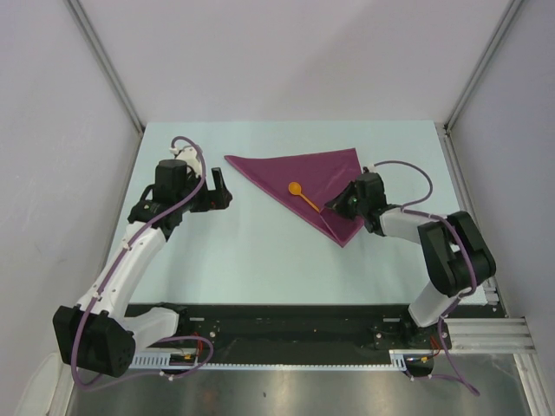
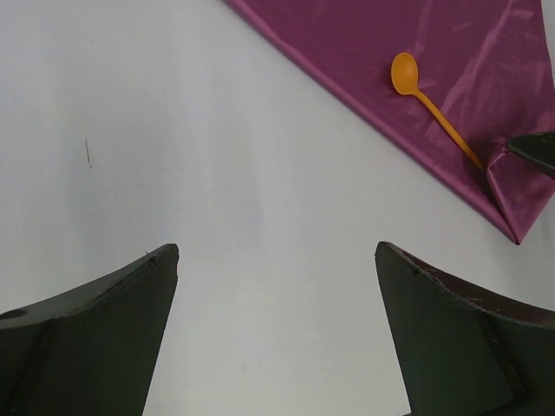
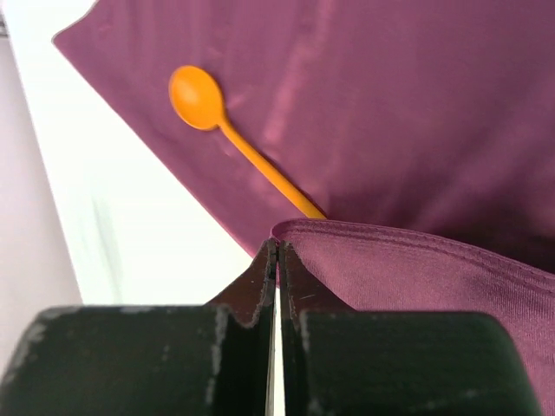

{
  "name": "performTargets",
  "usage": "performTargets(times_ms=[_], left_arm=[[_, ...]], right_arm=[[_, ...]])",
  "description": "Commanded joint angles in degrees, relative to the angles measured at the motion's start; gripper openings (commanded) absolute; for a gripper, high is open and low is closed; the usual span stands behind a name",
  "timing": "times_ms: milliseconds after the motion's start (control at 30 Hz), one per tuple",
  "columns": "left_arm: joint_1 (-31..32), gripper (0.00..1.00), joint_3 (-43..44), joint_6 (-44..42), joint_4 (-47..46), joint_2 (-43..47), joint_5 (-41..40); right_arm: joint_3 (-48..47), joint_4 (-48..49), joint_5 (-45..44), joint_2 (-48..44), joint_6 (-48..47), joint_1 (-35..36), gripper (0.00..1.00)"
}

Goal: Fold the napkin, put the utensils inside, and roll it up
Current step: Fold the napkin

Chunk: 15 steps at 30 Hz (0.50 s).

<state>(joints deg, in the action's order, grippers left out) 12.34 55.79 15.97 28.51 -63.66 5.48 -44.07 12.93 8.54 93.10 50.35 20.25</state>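
Note:
The plum napkin (image 1: pixel 312 173) lies folded into a triangle at the back middle of the table. One orange spoon (image 1: pixel 303 196), the only utensil in view, rests on it with its bowl to the left. My right gripper (image 1: pixel 329 206) is shut on the napkin's near edge (image 3: pixel 416 260), and this lifted fold curls over the end of the spoon's (image 3: pixel 225 121) handle. My left gripper (image 1: pixel 222 186) hovers open over bare table just left of the napkin (image 2: pixel 451 52), with nothing between its fingers (image 2: pixel 113 321). The spoon (image 2: pixel 425 95) lies off to the right of it.
The pale table (image 1: pixel 260 251) is boxed in by white walls at the back and sides. A black rail (image 1: pixel 286 334) with both arm bases runs along the near edge. Purple cables loop off each arm.

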Motion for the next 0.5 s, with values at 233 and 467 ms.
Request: performTargets(times_ms=[233, 467], left_arm=[[-0.39, 1.0, -0.24, -0.85, -0.21, -0.24, -0.99], [-0.47, 1.0, -0.33, -0.94, -0.3, -0.33, -0.73]], right_arm=[[-9.45, 11.59, 2.89, 11.05, 3.71, 3.3, 0.0], [-14.19, 10.8, 2.36, 14.91, 2.56, 4.18, 0.0]])
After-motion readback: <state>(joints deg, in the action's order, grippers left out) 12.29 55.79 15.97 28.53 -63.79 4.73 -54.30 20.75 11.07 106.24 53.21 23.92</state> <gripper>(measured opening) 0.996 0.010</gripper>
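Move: Ahead and to the left of the right hand, which already pinches the lifted napkin corner, lies the spoon's bowl, about 6 cm farther out, 8 cm left and some 5 cm lower. On the table, the near fold tip is roughly 10 cm back and 4 cm right of this hand, and the napkin's far right corner about 18 cm ahead and 8 cm right. From the left hand the bowl lies some 4 cm ahead, 16 cm right, 15 cm below. Drawing the pinched napkin corner diagonally left and forward by about 7 cm, a little more left than forward, the right hand carries it low over the spoon's handle towards the bowl. It stays nearly level, slows as it goes and tilts only some 5 degrees, its fingers shut on the cloth throughout. ##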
